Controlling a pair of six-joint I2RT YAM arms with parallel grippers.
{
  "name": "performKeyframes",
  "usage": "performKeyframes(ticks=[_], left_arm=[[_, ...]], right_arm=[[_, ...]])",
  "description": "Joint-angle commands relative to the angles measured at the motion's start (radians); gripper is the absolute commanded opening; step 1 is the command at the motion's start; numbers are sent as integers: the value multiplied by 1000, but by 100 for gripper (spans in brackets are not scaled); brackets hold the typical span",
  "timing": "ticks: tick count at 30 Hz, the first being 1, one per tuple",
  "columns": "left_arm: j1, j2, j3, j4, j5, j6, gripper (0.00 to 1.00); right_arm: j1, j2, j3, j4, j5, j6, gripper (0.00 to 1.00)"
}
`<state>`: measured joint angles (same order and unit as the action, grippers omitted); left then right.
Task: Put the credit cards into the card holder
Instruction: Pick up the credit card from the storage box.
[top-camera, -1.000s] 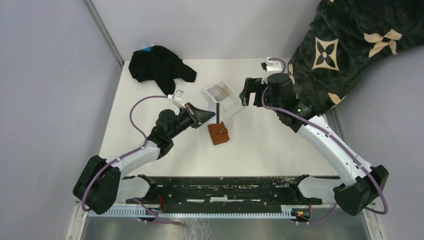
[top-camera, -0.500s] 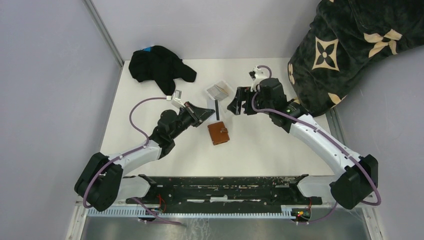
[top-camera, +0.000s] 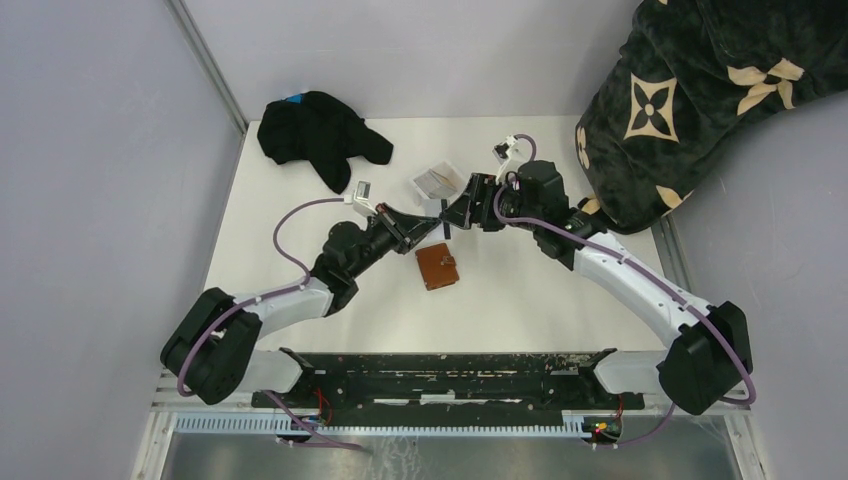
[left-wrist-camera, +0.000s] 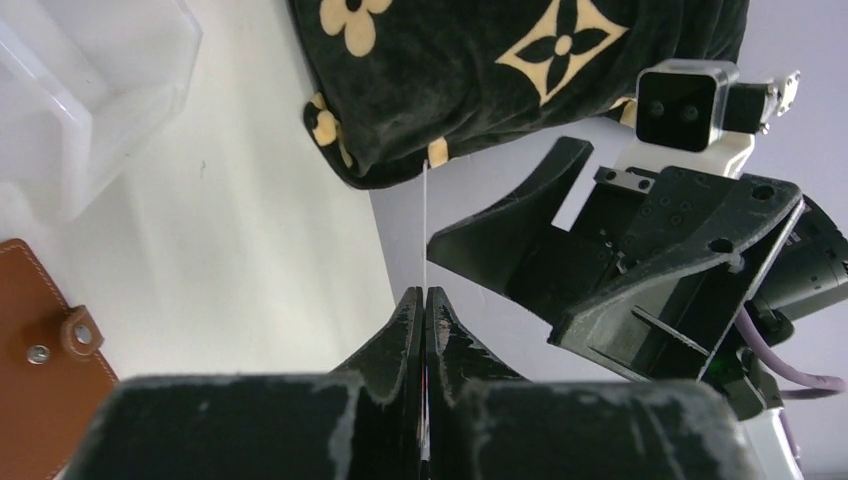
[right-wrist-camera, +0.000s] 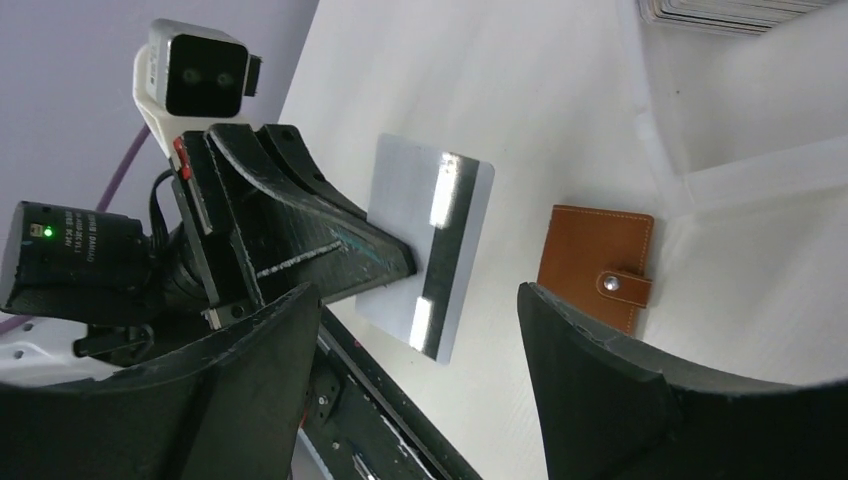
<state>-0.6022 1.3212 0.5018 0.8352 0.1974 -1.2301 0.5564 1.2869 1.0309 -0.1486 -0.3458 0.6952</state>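
A greyish credit card (right-wrist-camera: 430, 255) with a dark stripe is held flat above the table, pinched at one side by my left gripper (top-camera: 427, 227), which is shut on it. In the left wrist view that card (left-wrist-camera: 425, 230) is a thin white line rising from the fingertips. My right gripper (right-wrist-camera: 420, 370) is open, and its two fingers stand wide on either side of the card without touching it. The brown card holder (top-camera: 436, 267) lies closed with its snap tab fastened, just below both grippers. More credit cards (right-wrist-camera: 730, 10) are stacked in the clear tray.
The clear plastic tray (top-camera: 447, 189) sits just behind the grippers. A black cloth (top-camera: 318, 135) lies at the back left. A dark patterned blanket (top-camera: 700, 90) hangs over the back right corner. The two grippers face each other closely.
My right arm has swung left, from beside the tray to the held card. My left arm has pushed slightly right and forward with the card still in it.
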Motion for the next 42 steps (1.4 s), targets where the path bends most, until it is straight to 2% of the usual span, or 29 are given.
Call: performKeyframes(ticks=[1,7,10,16,19,25,26,28,29,31,36,42], left_arm=[[-12,23,10,145,32,-90,3],[-15,58,9,236,54,-152,3],[-15,70,8,261,65,-170,3],[-15,104,-26,344,66,-223,3],[-13,136,-36,402,74,-258,3],[-8,160,-47,436,87,-279,3],[-5,160,-51,438,88,-280,6],[4,150,-66,432,86,-278,19],[10,141,-76,416,82,-273,30],[19,106,-104,351,65,-245,42],[24,-42,-158,55,-31,-113,56],[4,-154,-119,-332,-158,53,52]], right_arm=[[3,28,-11,125,-45,71,78],[-4,53,-31,188,-72,122,73],[-10,52,-39,214,-78,144,67],[-28,57,-60,280,-117,208,42],[-29,51,-66,284,-120,214,36],[-35,41,-72,286,-126,228,2],[-35,37,-73,283,-124,228,1],[-39,29,-71,272,-119,221,1],[-41,24,-69,264,-116,214,1],[-44,20,-60,238,-113,195,1],[-46,15,-24,126,-82,106,1],[-28,68,73,-78,-23,-20,1]])
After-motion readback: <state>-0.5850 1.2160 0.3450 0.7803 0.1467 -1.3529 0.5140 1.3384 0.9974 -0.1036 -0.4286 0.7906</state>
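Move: The credit card is held in the left fingers, its middle about 1 cm ahead and 1 cm to the right of that hand. From the open right hand the card lies about 3 cm to the left, 1 cm ahead and 1 cm below. The brown card holder lies on the table some 21 cm below the right hand, 3 cm to its left and 1 cm back; the storage box is about 15 cm ahead, 1 cm left and 19 cm below. In a mid-air handover, the right hand edges about 1.5 cm left and slightly forward, rolling some 10 degrees, and closes fully to pinch the striped side of the card, while the left, still gripping it, lifts it about 2 cm and brings it 1 cm right with a slight opposite roll. Only once the right has shut does the left open to about half, let go and draw off left and down, roughly 4 cm each way and slightly back; the right keeps its hold, sinking 2 cm and easing 1.5 cm back to the right. ##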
